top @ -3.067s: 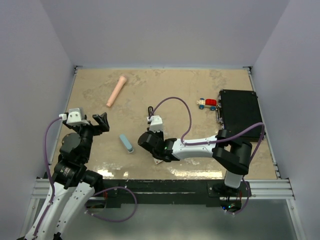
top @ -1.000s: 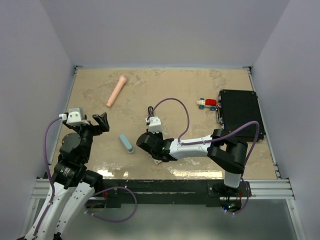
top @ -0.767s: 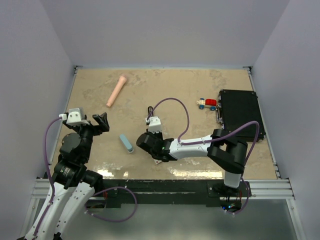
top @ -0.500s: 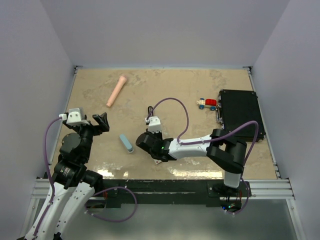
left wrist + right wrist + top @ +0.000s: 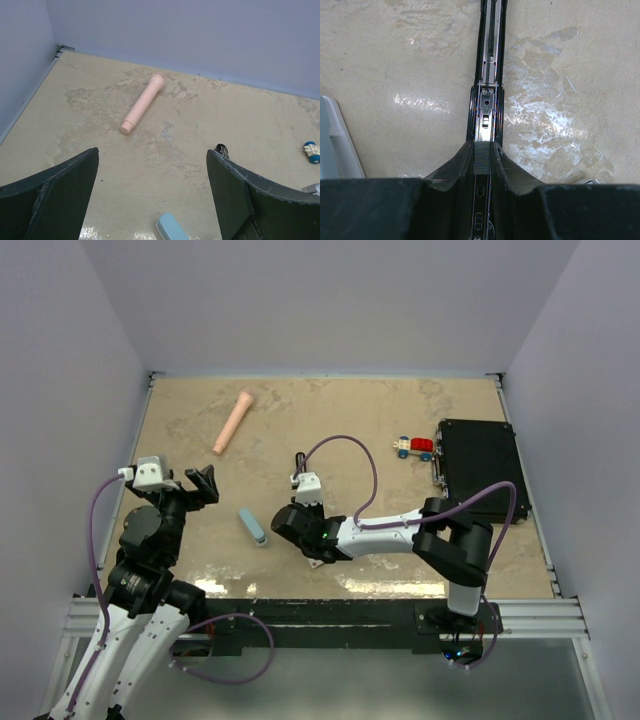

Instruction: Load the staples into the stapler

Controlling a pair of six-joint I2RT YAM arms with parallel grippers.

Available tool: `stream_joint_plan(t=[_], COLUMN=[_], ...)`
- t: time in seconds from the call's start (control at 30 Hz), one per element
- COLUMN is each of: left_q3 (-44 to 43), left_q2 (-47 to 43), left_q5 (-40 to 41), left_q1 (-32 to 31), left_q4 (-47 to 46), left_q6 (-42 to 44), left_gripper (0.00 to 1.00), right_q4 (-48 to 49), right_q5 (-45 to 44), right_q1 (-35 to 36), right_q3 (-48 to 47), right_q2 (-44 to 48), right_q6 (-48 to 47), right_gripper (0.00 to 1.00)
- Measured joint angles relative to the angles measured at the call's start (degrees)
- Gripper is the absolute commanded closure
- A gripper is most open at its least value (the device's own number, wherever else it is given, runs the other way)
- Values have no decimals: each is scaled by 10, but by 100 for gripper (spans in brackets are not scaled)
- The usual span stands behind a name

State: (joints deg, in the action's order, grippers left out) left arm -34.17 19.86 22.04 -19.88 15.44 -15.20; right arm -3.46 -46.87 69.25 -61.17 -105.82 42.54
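Note:
A black stapler lies opened flat on the table, its metal channel facing up. Its far end shows past the right arm and in the left wrist view. My right gripper is low over the channel's near end. It is shut on the staples, a small dark grey ribbed strip held in line with the channel. My left gripper hovers at the left side, open and empty.
A light blue stapler lies between the arms, close left of the right gripper. A pink cylinder lies at the back left. A toy car and a black case sit at the right.
The right arm has crept slightly to the left over the black stapler. The left arm has not moved.

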Motion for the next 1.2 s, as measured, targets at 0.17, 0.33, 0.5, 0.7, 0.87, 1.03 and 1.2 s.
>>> stream_joint_plan(t=[0.17, 0.33, 0.5, 0.7, 0.87, 1.03, 1.2], left_q3=[0, 0, 0, 0, 0, 0, 0], left_q2=[0, 0, 0, 0, -1, -1, -1], left_q5=[0, 0, 0, 0, 0, 0, -2], left_q1=[0, 0, 0, 0, 0, 0, 0], left_q4=[0, 0, 0, 0, 0, 0, 0], left_q6=[0, 0, 0, 0, 0, 0, 0], left_gripper=[7, 7, 7, 7, 7, 7, 7], right_q4=[-2, -4, -5, -15, -25, -34, -30], right_q5=[0, -1, 1, 5, 15, 45, 110], right_q1=[0, 0, 0, 0, 0, -7, -47], right_q3=[0, -5, -5, -5, -5, -6, -8], right_q2=[-4, -6, -6, -6, -3, 38, 86], right_q6=[2, 2, 2, 2, -3, -27, -65], right_gripper=[74, 73, 66, 60, 39, 31, 32])
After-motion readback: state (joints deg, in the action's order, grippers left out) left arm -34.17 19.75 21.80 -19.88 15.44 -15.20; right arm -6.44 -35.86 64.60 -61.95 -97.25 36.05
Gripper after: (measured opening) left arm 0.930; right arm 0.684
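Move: Your right fingers are still around the strip of staples, which sits at the fingertips, about 1 cm below the hand point, in the near half of the opened black stapler. The stapler's hinge is some 5 cm ahead. The light-blue case lies about 12 cm to the left, level with the strip, and a white card about 8 cm back and 3 cm right. From the left hand the staples lie roughly 23 cm right, 2 cm ahead and 23 cm below. Let go of the staples with the right hand: part the fingers slowly, easing down and back only about half a centimetre as they spread over the stapler channel. Once they are well open, lift away quickly, some 5 cm up, drifting about 1 cm forward at the end while the hand turns slightly counter-clockwise. ##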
